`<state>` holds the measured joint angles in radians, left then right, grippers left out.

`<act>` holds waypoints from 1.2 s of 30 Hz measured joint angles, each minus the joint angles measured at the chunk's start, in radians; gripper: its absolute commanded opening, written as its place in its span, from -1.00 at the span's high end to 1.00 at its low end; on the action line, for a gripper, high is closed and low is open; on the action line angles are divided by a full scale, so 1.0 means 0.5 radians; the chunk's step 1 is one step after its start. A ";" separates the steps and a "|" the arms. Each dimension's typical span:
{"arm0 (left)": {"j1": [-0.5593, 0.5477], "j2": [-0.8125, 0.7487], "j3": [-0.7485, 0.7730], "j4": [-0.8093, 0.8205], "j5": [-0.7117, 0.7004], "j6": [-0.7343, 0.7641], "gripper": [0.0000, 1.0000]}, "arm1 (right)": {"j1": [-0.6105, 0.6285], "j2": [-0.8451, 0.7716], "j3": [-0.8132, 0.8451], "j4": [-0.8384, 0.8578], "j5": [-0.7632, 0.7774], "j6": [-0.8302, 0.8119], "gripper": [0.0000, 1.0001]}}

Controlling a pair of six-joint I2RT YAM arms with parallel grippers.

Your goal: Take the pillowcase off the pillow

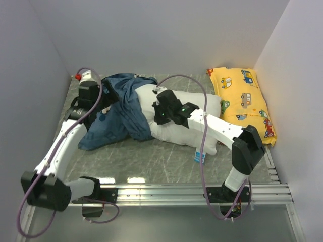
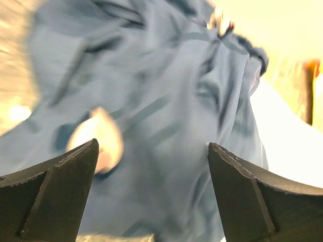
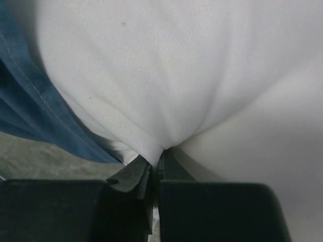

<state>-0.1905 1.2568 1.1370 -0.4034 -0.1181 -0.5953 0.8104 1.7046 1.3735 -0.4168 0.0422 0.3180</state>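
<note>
The dark blue pillowcase [image 1: 120, 110] lies crumpled at the left middle of the table and still covers the left end of the white pillow [image 1: 187, 132]. The pillow's small blue label [image 1: 200, 156] shows at its near edge. My left gripper [image 1: 101, 103] is open at the pillowcase's left side; in the left wrist view its fingers [image 2: 65, 186] stand wide apart with blue fabric [image 2: 166, 116] filling the gap, blurred. My right gripper [image 1: 157, 105] is shut on a pinched fold of the pillow [image 3: 166, 91], with the pillowcase's blue edge [image 3: 30, 111] to its left.
A yellow vehicle-print pillow [image 1: 243, 101] lies at the back right against the wall. White walls close in the grey marbled table [image 1: 151, 161] on three sides. A metal rail [image 1: 192, 191] runs along the near edge by the arm bases.
</note>
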 measured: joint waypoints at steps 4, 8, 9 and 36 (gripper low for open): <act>0.004 -0.297 -0.059 -0.042 -0.151 0.000 -0.91 | -0.080 -0.050 0.001 0.028 -0.086 0.023 1.00; 0.004 -0.494 -0.172 -0.058 -0.199 -0.001 -0.90 | -0.088 -0.051 0.002 0.021 -0.159 0.038 1.00; 0.004 -0.505 -0.196 -0.064 -0.204 -0.002 -0.89 | -0.088 -0.051 0.002 0.021 -0.171 0.043 1.00; 0.040 -0.275 -0.442 -0.043 -0.183 -0.067 0.96 | -0.138 -0.050 0.316 -0.313 -0.178 0.043 1.00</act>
<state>-0.1707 1.1194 0.9161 -0.4248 -0.2096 -0.6289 0.7414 1.6794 1.5314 -0.5732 -0.0467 0.3397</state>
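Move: Below and behind the open left hand lies the mouse-face part of the pillowcase, about 4 cm back, 3 cm to its left and 7 cm down; the pillowcase's hem crosses the white pillow some 15 cm to this hand's right, 1 cm back and 8 cm down. Already pinching the white pillow, the right hand has the pillow's middle about 12 cm to its right, 2 cm ahead and 3 cm down, and the hem 5 cm left, 4 cm ahead and 2 cm down. Rising a little while drawing back and left, the open left hand then sinks about 10 cm onto the loose pillowcase and shuts its fingers on a fold beside the mouse face, edging left as they close. The right hand keeps its pinch on the white pillow and lifts about 5 cm, nearly straight up. ##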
